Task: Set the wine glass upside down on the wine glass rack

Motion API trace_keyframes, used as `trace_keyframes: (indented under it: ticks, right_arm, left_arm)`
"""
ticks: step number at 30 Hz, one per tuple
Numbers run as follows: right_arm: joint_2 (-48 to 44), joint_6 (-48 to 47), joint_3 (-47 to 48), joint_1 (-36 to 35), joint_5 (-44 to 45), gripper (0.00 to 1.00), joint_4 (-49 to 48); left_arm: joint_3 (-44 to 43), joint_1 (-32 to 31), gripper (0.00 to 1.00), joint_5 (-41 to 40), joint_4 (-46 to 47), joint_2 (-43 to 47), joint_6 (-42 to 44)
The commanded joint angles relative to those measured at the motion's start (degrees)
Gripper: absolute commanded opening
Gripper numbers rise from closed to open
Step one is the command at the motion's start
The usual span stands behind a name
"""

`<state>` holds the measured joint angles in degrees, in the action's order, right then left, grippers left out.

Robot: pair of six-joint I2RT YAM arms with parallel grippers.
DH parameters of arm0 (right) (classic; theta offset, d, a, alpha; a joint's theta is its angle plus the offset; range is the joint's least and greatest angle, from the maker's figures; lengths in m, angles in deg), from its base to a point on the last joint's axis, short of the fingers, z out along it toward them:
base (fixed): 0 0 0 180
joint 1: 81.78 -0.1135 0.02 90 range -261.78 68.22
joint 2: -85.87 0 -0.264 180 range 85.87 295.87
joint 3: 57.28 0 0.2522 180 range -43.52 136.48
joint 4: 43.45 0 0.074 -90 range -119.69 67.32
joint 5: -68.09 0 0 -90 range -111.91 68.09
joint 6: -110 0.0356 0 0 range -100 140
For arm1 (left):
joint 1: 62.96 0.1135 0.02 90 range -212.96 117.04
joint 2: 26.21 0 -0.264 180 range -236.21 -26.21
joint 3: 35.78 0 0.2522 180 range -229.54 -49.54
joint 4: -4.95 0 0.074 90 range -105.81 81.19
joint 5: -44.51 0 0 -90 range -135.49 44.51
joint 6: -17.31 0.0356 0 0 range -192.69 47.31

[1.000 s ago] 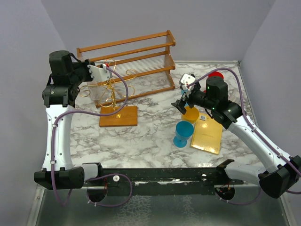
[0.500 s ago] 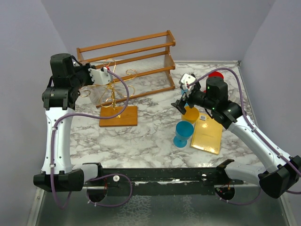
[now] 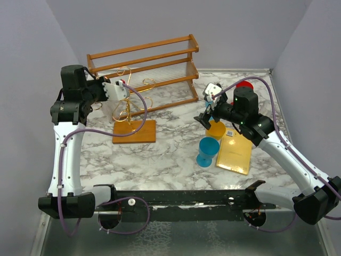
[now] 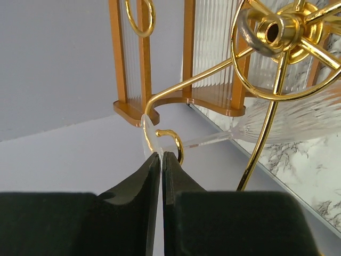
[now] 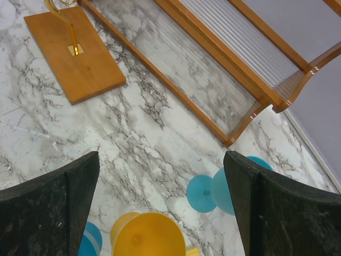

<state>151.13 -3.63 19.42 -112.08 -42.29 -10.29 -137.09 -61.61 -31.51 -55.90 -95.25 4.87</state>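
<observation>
The clear wine glass [image 4: 277, 120] hangs bowl down and tilted in the left wrist view. Its stem passes a hooked arm of the gold wine glass rack [image 4: 277, 32], and its thin foot [image 4: 149, 130] stands on edge at my fingertips. My left gripper [image 4: 161, 154] is pinched on that foot's rim, with only a thin slit between the jaws. From above, the left gripper [image 3: 123, 88] sits at the top of the rack [image 3: 128, 106], over its wooden base [image 3: 134, 131]. My right gripper [image 3: 209, 110] hovers wide open above a yellow cup [image 5: 149, 234], holding nothing.
A two-tier wooden slatted shelf [image 3: 154, 58] stands behind the rack. A blue goblet [image 3: 208, 151], the yellow cup [image 3: 216, 129] and a yellow box [image 3: 234, 153] lie under the right arm. A red object [image 3: 245, 84] sits at the back right. Grey walls close both sides.
The left gripper has swung a little to the right, closer over the rack's top, and its jaws have eased very slightly. The right arm has not moved.
</observation>
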Motion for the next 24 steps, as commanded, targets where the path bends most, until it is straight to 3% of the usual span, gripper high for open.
trace_keyframes:
  ticks: [1, 24]
  right_arm:
    - [-0.3, 0.6, 0.0, 0.2, -1.1, 1.0, -1.8]
    - [0.0, 0.4, -0.4, 0.5, -0.7, 1.0, -2.2]
  left_arm:
    - [0.6, -0.4, 0.11, 2.3, -0.5, 1.8, -1.5]
    - [-0.9, -0.5, 0.32, 2.5, -3.5, 2.0, -1.7]
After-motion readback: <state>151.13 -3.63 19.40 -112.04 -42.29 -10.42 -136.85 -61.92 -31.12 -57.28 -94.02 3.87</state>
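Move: The wine glass already hangs upside down at the rack's far-left gold hook, which is only about 2 cm ahead and 1 cm right of the left hand. The foot is between the left fingertips, the glass's middle some 10 cm below, 1 ahead and 2 right. The rack's hub is roughly 7 cm right, 2 back and 5 below; the wooden shelf is about 12 ahead, 14 right and 17 below. From the right hand the hook lies some 40 cm left, 8 ahead and 8 higher. The wine glass's foot is let go at the gold hook: the left fingers, one above it and one below, part steadily from nearly shut to about a third open. The left hand otherwise hovers almost in place with hardly any turn of the wrist, and only at the very end starts to ease back from the hook, about 1 cm in all. ##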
